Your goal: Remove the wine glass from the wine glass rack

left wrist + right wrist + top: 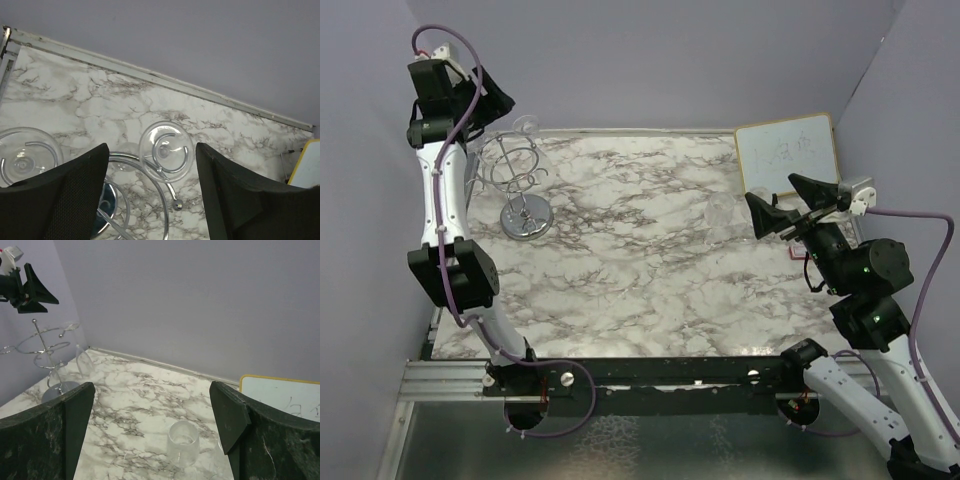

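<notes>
The chrome wine glass rack (520,175) stands at the table's back left on its round base (525,222). A clear wine glass hangs upside down from one curled arm, its round foot (165,150) on top of the loop. A second glass foot (25,155) hangs further left. My left gripper (150,167) hovers just above the rack, jaws apart, with the first foot showing between them and nothing held. In the right wrist view the rack (45,355) and a hanging glass (82,360) show at far left. My right gripper (772,190) stands open at the right, empty.
Another clear glass (184,442) stands on the marble table (640,280) just ahead of the right gripper. A small yellow-framed whiteboard (787,152) leans at the back right. Grey walls close in the back and both sides.
</notes>
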`<state>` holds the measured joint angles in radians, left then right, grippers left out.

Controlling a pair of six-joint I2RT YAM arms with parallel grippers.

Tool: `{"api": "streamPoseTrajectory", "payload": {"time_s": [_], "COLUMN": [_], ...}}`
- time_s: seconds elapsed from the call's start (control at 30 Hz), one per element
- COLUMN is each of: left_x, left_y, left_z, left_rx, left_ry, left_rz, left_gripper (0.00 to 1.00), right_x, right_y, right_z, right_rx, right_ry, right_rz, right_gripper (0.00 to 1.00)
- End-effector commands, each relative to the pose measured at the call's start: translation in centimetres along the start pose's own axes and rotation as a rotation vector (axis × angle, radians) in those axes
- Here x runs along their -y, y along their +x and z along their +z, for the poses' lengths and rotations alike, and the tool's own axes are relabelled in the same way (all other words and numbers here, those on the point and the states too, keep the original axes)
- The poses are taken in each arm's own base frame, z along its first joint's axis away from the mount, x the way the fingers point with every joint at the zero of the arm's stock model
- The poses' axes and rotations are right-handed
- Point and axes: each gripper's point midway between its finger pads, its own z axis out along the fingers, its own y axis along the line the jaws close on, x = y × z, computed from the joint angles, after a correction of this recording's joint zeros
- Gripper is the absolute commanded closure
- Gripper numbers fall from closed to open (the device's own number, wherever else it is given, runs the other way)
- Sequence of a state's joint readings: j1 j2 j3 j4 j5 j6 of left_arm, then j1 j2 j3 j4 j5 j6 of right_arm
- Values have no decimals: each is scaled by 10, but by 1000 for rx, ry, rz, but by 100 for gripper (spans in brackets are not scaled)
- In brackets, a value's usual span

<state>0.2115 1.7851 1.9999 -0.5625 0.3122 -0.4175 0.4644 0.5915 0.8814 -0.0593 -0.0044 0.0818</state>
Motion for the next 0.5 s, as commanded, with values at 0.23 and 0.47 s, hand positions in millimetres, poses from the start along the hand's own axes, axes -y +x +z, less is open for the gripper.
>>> {"api": "streamPoseTrajectory", "payload": {"time_s": [0.23, 0.47], "left_x": [-11, -13], "left_y": [16, 22], "left_z": [27, 32], "left_rx": [-127, -136], "left_ry": [251, 264], "left_rz": [-157, -176], "left_gripper": [48, 58], "right_x": [-11, -12], "right_y": [-6, -7], "right_z": [1, 0], "right_rx": [24, 28], "right_ry": [-58, -64], "right_rz": [3, 3], "right_gripper": [0, 0]}}
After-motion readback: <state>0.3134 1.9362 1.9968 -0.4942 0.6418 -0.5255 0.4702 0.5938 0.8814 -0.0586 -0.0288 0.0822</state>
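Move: Hanging foot-up at the far side of the rack, the wine glass has its foot about 4 cm ahead of the left hand, 3 cm to its right and 9 cm below. The rack's post top stands roughly 4 cm back, 2 cm left and 6 cm below; another hanging glass's foot is some 10 cm left, 1 cm back and 8 cm below. From the right hand, the wine glass's foot lies about 30 cm ahead, 55 cm left and 12 cm down. Sinking about 5 cm towards the wine glass's upturned foot, the left hand also eases 2 cm forward, swinging slightly left and then back right before the descent levels out. The wrist rolls its left side down and turns some 10 degrees clockwise, while the empty fingers narrow from about three-quarters open to under half. No contact with the foot can be seen. ##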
